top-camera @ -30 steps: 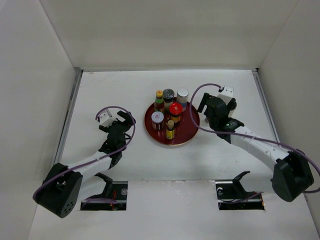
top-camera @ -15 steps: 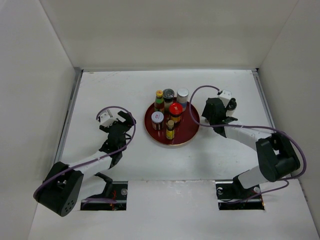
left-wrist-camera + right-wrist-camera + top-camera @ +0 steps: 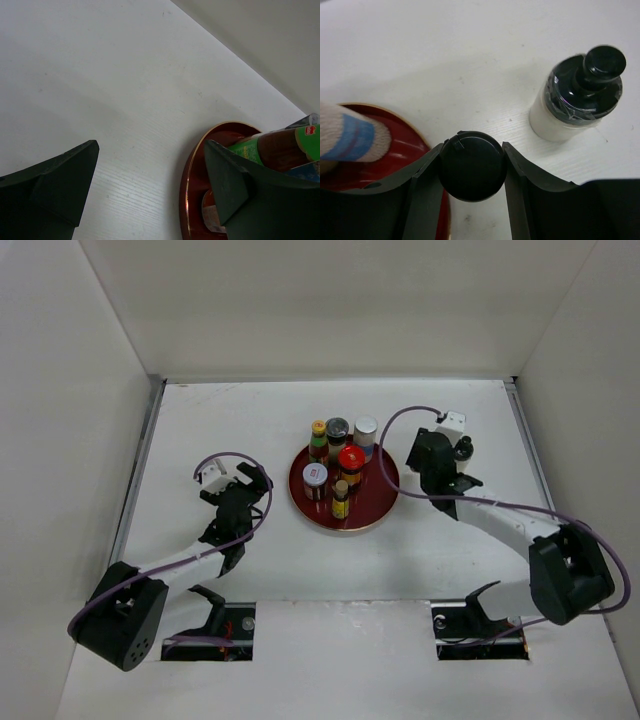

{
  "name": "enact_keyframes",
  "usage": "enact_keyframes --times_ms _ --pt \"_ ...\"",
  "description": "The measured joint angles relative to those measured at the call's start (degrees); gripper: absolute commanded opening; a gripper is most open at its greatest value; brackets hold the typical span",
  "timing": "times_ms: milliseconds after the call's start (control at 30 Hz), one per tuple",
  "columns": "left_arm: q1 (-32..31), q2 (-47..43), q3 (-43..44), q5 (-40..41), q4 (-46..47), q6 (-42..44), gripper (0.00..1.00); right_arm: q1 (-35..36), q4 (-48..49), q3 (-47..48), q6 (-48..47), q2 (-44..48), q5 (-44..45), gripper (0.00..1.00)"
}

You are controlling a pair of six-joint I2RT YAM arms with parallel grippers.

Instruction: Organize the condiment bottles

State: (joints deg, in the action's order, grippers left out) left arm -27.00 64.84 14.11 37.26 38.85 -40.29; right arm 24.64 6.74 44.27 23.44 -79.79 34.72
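Observation:
Several condiment bottles [image 3: 340,462] stand clustered on the round red tray [image 3: 300,496]. Just right of the tray, my right gripper [image 3: 472,150] is shut on a black-capped bottle [image 3: 472,172], one finger against each side of the cap. In the top view that bottle is hidden under the right wrist [image 3: 432,460]. A white bottle with a black top [image 3: 575,100] stands on the table beside it, also visible from above [image 3: 462,450]. My left gripper [image 3: 150,147] hangs open over bare table left of the tray rim [image 3: 192,175], holding nothing.
White walls close in the table on the left, back and right. On the tray's back right edge, a white bottle with a blue band [image 3: 350,137] lies close to my right gripper's left finger. A green-labelled bottle [image 3: 272,150] shows behind my left gripper's right finger.
My right gripper's jaws have closed from wide open onto the black-capped bottle, and the right arm's elbow has swung. The left arm has not moved.

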Motion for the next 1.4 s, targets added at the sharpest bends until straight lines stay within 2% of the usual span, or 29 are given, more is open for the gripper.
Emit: enact_keyframes --times_ms 200,433,733,800,933,1100,1267,1400 --pt "0.00 0.22 0.00 0.00 0.00 0.00 0.86 6.88 0.48 3.91 -0.98 2.32 -0.09 0.39" --pt "0.02 0.22 0.00 -0.02 0.00 0.00 0.86 11.28 1.46 9.70 -0.94 -6.01 -1.68 0.39" --pt "0.37 0.33 0.00 -0.46 0.00 0.00 0.86 11.82 1.38 10.47 -0.90 -14.43 -2.10 0.41" --pt "0.37 0.37 0.00 -0.48 0.00 0.00 0.86 11.82 1.33 10.47 -0.90 -15.30 -2.08 0.47" --pt "0.37 0.57 0.00 -0.52 0.00 0.00 0.86 11.82 1.38 10.47 -0.81 -15.80 -1.90 0.66" --pt "0.37 0.57 0.00 -0.52 0.00 0.00 0.86 11.82 0.37 10.16 -0.74 -13.79 -1.46 0.78" --pt "0.42 0.59 0.00 -0.70 0.00 0.00 0.86 10.67 -1.31 8.31 -0.76 -3.30 -1.53 0.85" --pt "0.63 0.59 0.00 -0.85 0.00 0.00 0.86 4.00 -1.33 5.99 -0.63 5.27 -0.02 0.97"
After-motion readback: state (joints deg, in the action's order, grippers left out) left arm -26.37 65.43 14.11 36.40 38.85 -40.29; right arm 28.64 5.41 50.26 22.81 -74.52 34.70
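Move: Some 11 cm to the right hand's left, 2 cm ahead and about 8 cm down lies the free spot on the red tray for the black-lidded jar it already holds. The blue-label shaker stands roughly 6 cm farther out and 5 cm left of that spot; the red-lidded jar stands about 10 cm left of it and 3 cm nearer. About 10 cm right of the hand and 3 cm ahead is the white bottle. From the left hand the spot lies some 36 cm right, 7 cm ahead. Carrying the black-lidded jar left over the tray's rim, the right hand travels about 11 cm, first arching up some 5 cm, then sinking 8 cm while the wrist turns counter-clockwise about 15 degrees. The fingers open and let go of the jar on the tray; the hand rises about 10 cm and swings back some 6 cm to the right, the wrist half unwinding. ##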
